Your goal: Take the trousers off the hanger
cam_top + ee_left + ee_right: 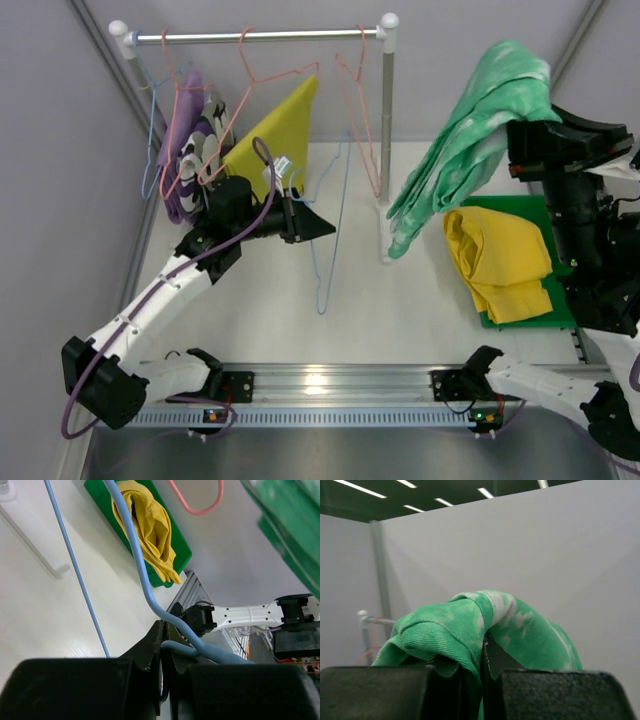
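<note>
The mottled mint green trousers [470,140] hang in the air at the right, draped over my right gripper [482,645], which is shut on a fold of them [465,625]. Bright yellow trousers [500,260] lie folded on a green tray [520,208]. Olive-yellow trousers [275,125] hang on a pink hanger on the rail [260,36]. My left gripper [305,222] is below the rail, shut on the hook end of a bare blue hanger [337,225]. In the left wrist view the blue hanger [141,565] curves into the tips of my left gripper [167,630].
A lilac garment and a camouflage garment [185,140] hang at the rail's left end. An empty pink hanger hangs near the right post [386,120]. Grey walls close in at the back and left. A metal rail carries both arm bases [320,385].
</note>
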Tool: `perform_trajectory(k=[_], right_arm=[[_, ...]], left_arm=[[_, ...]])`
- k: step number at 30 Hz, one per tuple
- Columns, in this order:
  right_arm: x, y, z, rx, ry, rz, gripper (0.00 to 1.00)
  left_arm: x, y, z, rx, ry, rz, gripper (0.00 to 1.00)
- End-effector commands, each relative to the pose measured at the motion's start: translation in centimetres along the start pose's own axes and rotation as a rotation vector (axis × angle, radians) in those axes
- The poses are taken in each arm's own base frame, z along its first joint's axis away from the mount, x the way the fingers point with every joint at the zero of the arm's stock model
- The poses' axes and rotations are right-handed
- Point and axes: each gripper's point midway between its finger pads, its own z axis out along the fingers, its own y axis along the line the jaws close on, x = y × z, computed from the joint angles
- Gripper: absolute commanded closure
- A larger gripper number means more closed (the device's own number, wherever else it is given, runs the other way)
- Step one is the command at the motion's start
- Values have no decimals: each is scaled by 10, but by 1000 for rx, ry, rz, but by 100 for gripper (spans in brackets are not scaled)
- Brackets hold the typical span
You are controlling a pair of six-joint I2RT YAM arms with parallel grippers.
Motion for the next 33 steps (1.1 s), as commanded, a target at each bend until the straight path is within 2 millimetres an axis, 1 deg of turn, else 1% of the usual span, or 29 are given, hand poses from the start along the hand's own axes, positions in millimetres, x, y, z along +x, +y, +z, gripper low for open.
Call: perform_trajectory(k=[1,2,3,4,5,6,7,8,9,10,11,12,13,14,15,16,18,19,21,22,24,25,27,29,30,31,32,33], right_arm=[[-75,-63,-26,265,-203,-172,100],[-66,-73,-32,315,-177,-210,100],[-73,-82,-44,356,-187,-242,100],[-74,-93,-53,409,-182,-307,100],[-63,-101,-60,454,-155,-344,100],[-70,-107,-75,490,-165,-379,100],[-71,-115,-84,538,-159,-430,100],[-61,-120,-89,556,-127,-462,100],[-66,-122,-101,579,-135,-490,100],[-65,-127,-108,609,-115,-556,100],[-54,-132,-113,624,-82,-592,100],[-53,-135,-122,648,-64,-625,100],[-48,-141,-129,674,-20,-698,100],[-31,-152,-139,715,72,-772,100],[-21,-159,-145,752,112,-783,100],[-1,-173,-156,799,212,-884,100],[15,-192,-182,921,322,-961,100],[34,-202,-195,958,399,-1035,100],[42,-206,-213,979,447,-1096,100],[59,-211,-221,977,498,-1123,100],[65,-213,-231,989,525,-1141,100],[75,-217,-237,991,560,-1156,100],[83,-219,-244,987,589,-1167,100],[104,-223,-249,953,648,-1176,100],[114,-224,-251,944,658,-1155,100],[130,-227,-253,921,690,-1145,100],[149,-229,-249,865,721,-1132,100],[164,-230,-247,846,721,-1095,100]], left_arm=[[-11,-14,-14,29,-62,83,100],[-11,-13,-14,27,-65,83,100],[-12,-13,-15,27,-67,85,100],[-13,-13,-16,24,-73,88,100],[-16,-13,-16,26,-82,90,100],[-18,-14,-17,28,-90,89,100],[-23,-13,-19,26,-107,89,100],[-26,-14,-19,29,-118,92,100],[-30,-15,-20,33,-129,90,100],[-34,-14,-21,31,-141,89,100],[-36,-15,-22,35,-145,89,100],[-38,-16,-22,38,-150,82,100],[-40,-18,-23,40,-156,83,100],[-41,-20,-23,45,-160,76,100],[-41,-20,-23,46,-160,71,100],[-42,-20,-24,46,-162,66,100],[-44,-22,-25,49,-169,63,100],[-47,-24,-28,50,-178,66,100],[-49,-25,-29,51,-182,66,100],[-51,-27,-30,52,-183,65,100],[-52,-27,-29,53,-185,61,100],[-53,-27,-29,52,-186,58,100],[-53,-27,-29,54,-187,53,100],[-53,-25,-28,49,-187,35,100],[-57,-27,-28,64,-201,46,100],[-58,-27,-27,66,-199,44,100],[-58,-27,-26,69,-199,38,100],[-59,-28,-26,79,-201,41,100]])
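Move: The right hand, already gripping the green trousers high up, has the green bin about 12 cm ahead, 22 cm to its right and roughly 60 cm below. The yellow trousers lie in it, about 12 cm ahead and 18 cm right of the hand; the rack post stands some 25 cm ahead and 12 cm to its left. From the left hand, still holding the empty blue hanger, the bin is about 45 cm right, 6 cm ahead and 27 cm below. Keeping its pinch on the green trousers, the right hand sweeps about 24 cm to its right, away from the rack, then sinks ever more steeply towards the bin, some 30 cm in all, while the wrist swings about 80 degrees clockwise and its upward-pointing fingers come down to nearly level, aimed forward and right. The left hand stays shut on the blue hanger and eases a few centimetres left, up and forward. ##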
